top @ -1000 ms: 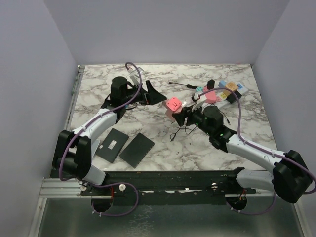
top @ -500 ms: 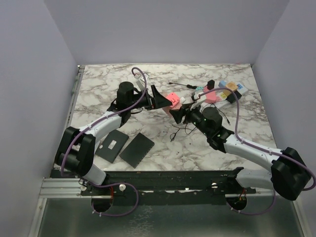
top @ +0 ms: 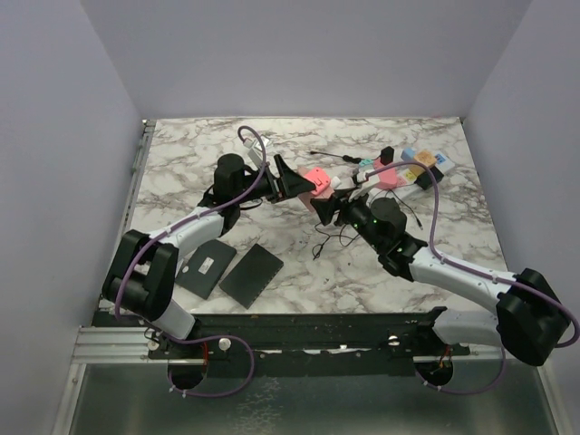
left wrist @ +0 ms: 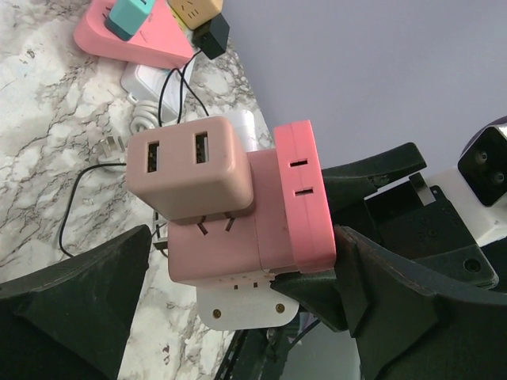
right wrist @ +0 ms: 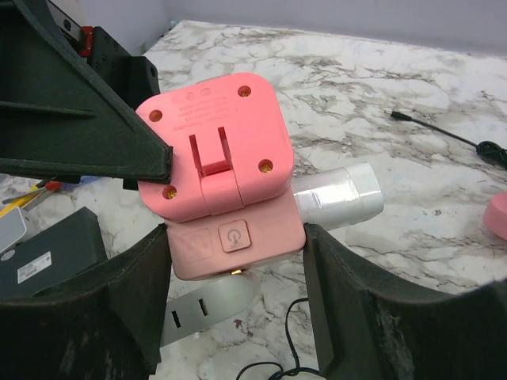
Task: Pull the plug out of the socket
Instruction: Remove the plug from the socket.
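The socket (left wrist: 273, 214) is a pink cube with outlet slots, held up off the marble. A pale pink plug (left wrist: 190, 178) with two USB ports sits pushed into one of its faces. My right gripper (right wrist: 238, 245) is shut on the cube's (right wrist: 214, 150) lower part, which carries the power button. My left gripper (left wrist: 242, 237) is open wide, one finger on each side of the cube and plug. One left finger's tip (right wrist: 119, 150) lies against the cube's screwed face. In the top view the left gripper (top: 294, 184) and right gripper (top: 328, 207) meet at the cube (top: 316, 178).
A strip (top: 408, 170) with pink, teal and yellow blocks lies at the back right. Thin black cables (top: 331, 240) trail under the right arm. Two flat black pads (top: 227, 267) lie at the front left. A white taped cylinder (right wrist: 341, 198) sticks out beside the cube.
My left arm has swung right and brought its open jaws around the cube and plug. My right gripper has carried the cube slightly up and to the left.
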You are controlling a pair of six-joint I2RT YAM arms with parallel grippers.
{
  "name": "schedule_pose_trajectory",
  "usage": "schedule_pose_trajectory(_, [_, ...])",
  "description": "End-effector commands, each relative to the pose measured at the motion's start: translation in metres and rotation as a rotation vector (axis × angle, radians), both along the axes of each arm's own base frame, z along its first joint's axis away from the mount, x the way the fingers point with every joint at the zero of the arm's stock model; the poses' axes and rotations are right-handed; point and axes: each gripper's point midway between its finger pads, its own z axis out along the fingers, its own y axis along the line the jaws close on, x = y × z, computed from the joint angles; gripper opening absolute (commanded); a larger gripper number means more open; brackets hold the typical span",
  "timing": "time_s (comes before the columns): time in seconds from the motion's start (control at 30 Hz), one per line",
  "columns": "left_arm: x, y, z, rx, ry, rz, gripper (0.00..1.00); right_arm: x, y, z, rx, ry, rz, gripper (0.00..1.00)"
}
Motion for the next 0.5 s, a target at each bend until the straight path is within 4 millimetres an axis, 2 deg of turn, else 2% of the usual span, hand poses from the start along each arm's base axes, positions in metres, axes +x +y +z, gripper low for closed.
schedule_pose_trajectory(0.0, [0.002, -0.002, -0.01, -0.029, 0.045, 0.014, 0.99, 0.007, 0.005, 0.053, 0.149, -0.123, -0.031, 0.0])
schedule_pose_trajectory(0.2, [0.001, -0.003, -0.014, -0.038, 0.075, 0.013, 0.83, 0.012, 0.009, 0.042, 0.09, -0.13, -0.056, 0.0])
schedule_pose_trajectory(0.3, [0.001, -0.003, -0.018, -0.037, 0.092, 0.012, 0.72, 0.014, 0.01, 0.039, 0.061, -0.135, -0.073, 0.0])
schedule_pose_trajectory(0.47, [0.002, -0.004, -0.022, -0.037, 0.115, 0.013, 0.65, 0.019, 0.006, 0.033, 0.021, -0.142, -0.12, 0.0])
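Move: The pink socket, held in the right gripper, sits between the left gripper's open fingers, about 2 cm to the right of the left hand and 1 cm ahead, level with it. A light-pink USB charger sticks out some 2 cm ahead of the socket's middle and 2 cm below it; the white cylinder is roughly 4 cm right of the socket and 1 cm ahead of it. From the right hand the socket lies about 3 cm ahead, 2 cm left and 1 cm up. Close the left gripper's wide-open fingers over the upper and lower faces of the pink socket until both pads bear on it, pinching it. Meanwhile let both hands sink together by about 1.5 cm, turning the left wrist only some 5 degrees. Keep the right gripper's hold on the socket unchanged. ##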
